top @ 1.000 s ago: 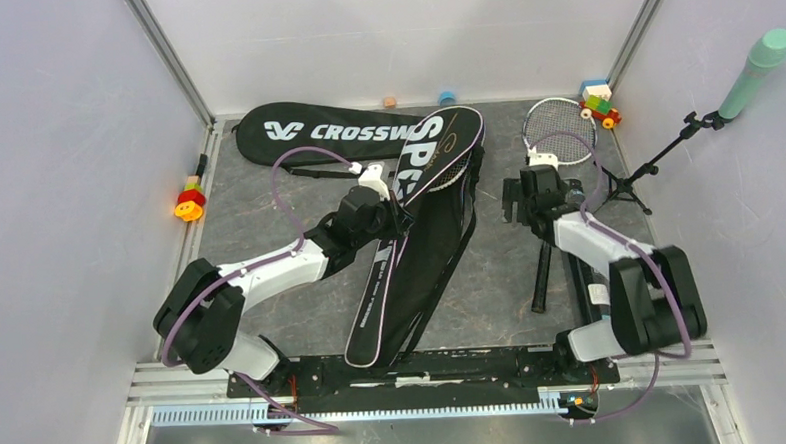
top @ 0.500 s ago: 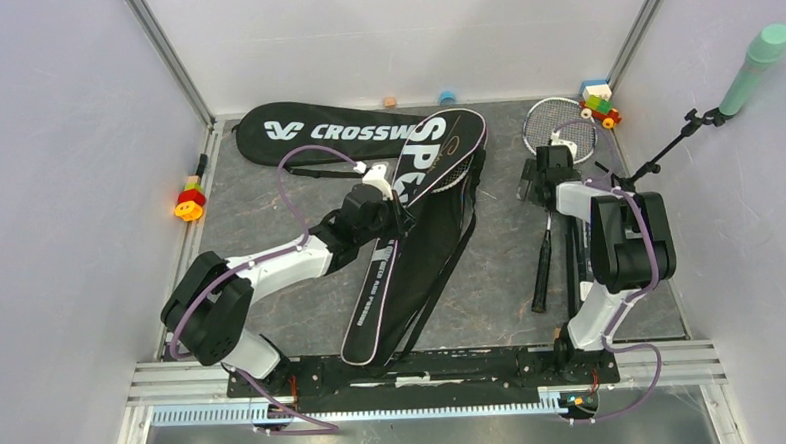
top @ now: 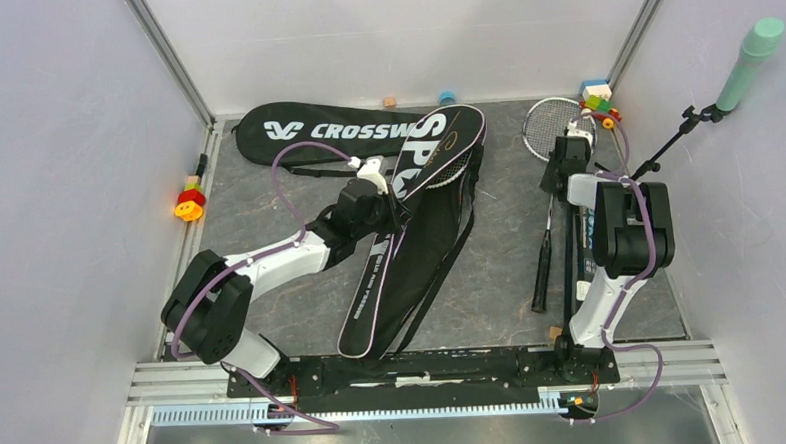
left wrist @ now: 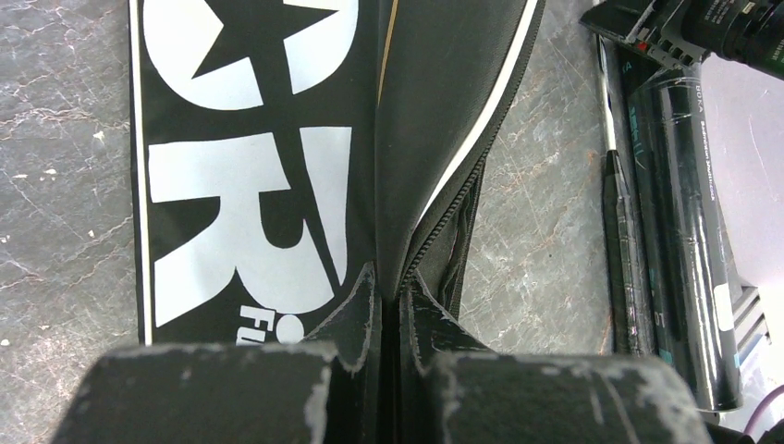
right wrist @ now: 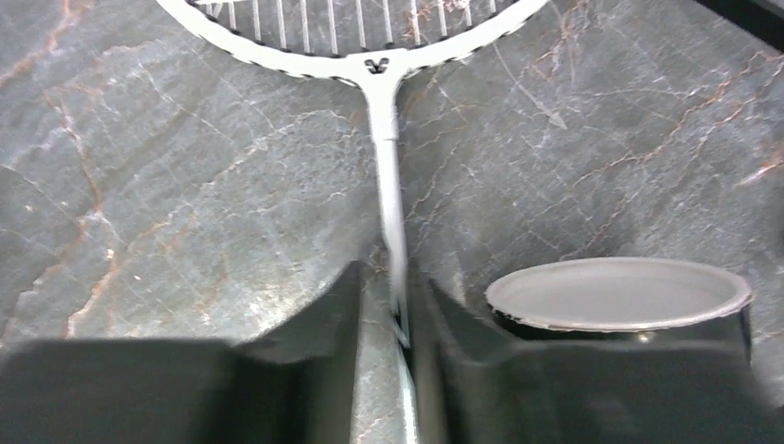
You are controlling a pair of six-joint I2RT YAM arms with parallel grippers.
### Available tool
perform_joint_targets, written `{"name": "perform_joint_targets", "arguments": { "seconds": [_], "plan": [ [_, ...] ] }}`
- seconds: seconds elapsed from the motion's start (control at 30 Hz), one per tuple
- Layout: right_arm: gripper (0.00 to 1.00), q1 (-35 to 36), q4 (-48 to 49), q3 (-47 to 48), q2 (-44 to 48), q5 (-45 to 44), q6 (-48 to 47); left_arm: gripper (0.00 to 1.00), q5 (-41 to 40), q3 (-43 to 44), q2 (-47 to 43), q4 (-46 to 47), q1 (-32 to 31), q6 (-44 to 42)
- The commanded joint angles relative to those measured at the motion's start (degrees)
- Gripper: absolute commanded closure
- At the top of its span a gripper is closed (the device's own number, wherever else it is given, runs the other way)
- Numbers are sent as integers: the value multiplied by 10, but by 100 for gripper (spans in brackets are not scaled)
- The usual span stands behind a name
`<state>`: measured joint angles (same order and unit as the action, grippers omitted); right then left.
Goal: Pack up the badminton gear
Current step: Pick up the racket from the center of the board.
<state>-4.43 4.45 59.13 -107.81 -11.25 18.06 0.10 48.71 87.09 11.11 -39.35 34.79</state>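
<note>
The black "SPORT" bag (top: 410, 251) lies diagonally mid-table, and a racket head (top: 451, 166) shows in its open top. My left gripper (top: 376, 209) is shut on the bag's zipper edge (left wrist: 434, 208), seen close in the left wrist view (left wrist: 393, 301). The "CROSSWAY" bag (top: 315, 132) lies flat at the back. A second racket (top: 555, 127) lies at the right, handle toward me. My right gripper (top: 568, 162) straddles its white shaft (right wrist: 389, 176) just below the head; its jaws (right wrist: 386, 291) stand narrowly apart. The black tube (right wrist: 619, 294) lies beside it. No shuttlecocks show.
A mint-green microphone (top: 754, 61) on a black stand (top: 656, 157) stands at the right wall. Toy blocks sit at the left edge (top: 189, 199), back right corner (top: 598, 103) and back wall (top: 447, 97). Frame posts and walls close in three sides.
My right gripper has moved back and right along the racket shaft to just below the head. My left gripper has drawn the SPORT bag slightly leftward, and its near end has shifted left.
</note>
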Motion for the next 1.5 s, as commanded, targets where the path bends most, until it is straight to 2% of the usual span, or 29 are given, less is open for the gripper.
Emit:
{"name": "perform_joint_targets", "arguments": {
  "seconds": [0.0, 0.1, 0.23, 0.37, 0.6, 0.77, 0.9, 1.13, 1.2, 1.33, 1.47],
  "plan": [
    [78, 1, -70, -19, -28, 39, -15, 98, -18, 26, 0, 31, 9, -12],
    [100, 19, -79, -6, -27, 29, -47, 98, -30, 25, -4, 23, 12, -13],
    [100, 42, -94, 44, -8, 19, -94, 98, -58, 24, -23, 4, 20, -16],
    [100, 97, -82, 57, 57, -22, -127, 98, -119, 43, -41, -35, 28, -20],
    [100, 152, -54, -9, 201, -55, -123, 98, -213, 69, -66, -85, 49, 4],
    [100, 179, -55, -43, 269, -50, -128, 98, -295, 79, -102, -104, 54, -30],
    [100, 206, -62, -81, 322, -22, -125, 98, -333, 114, -87, -142, 59, -46],
    [100, 274, -90, -140, 404, 9, -133, 98, -327, 141, -43, -113, 63, -77],
    [100, 298, -88, -157, 420, 33, -134, 98, -328, 144, -22, -77, 62, -96],
    [100, 363, -85, -170, 416, 62, -136, 98, -318, 148, 3, -59, 65, -115],
    [100, 427, -82, -149, 362, 64, -138, 98, -304, 134, 7, -45, 66, -110]
  ]
}}
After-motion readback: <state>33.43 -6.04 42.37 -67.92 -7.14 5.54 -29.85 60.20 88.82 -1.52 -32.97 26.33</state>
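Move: The racket's shaft lies between my open right fingers, about 1 cm below their midpoint; its head is centred some 18 cm ahead and 3 cm to the right. The black shuttle tube's middle is about 20 cm back and 8 cm right. My left hand, still gripping the SPORT bag's raised edge, has the CROSSWAY bag's middle about 30 cm ahead, 16 cm left and 11 cm below, the racket's shaft roughly 44 cm right and 10 cm ahead. I pinch the shaft shut with my right fingers, then lift it and swing left towards the SPORT bag, ending about 23 cm left, 14 cm back and 13 cm up, turned some 45 degrees counter-clockwise. Meanwhile my left hand keeps hold of the bag's edge and carries it about 12 cm left and 8 cm forward, arcing up then partly down and turning counter-clockwise. ##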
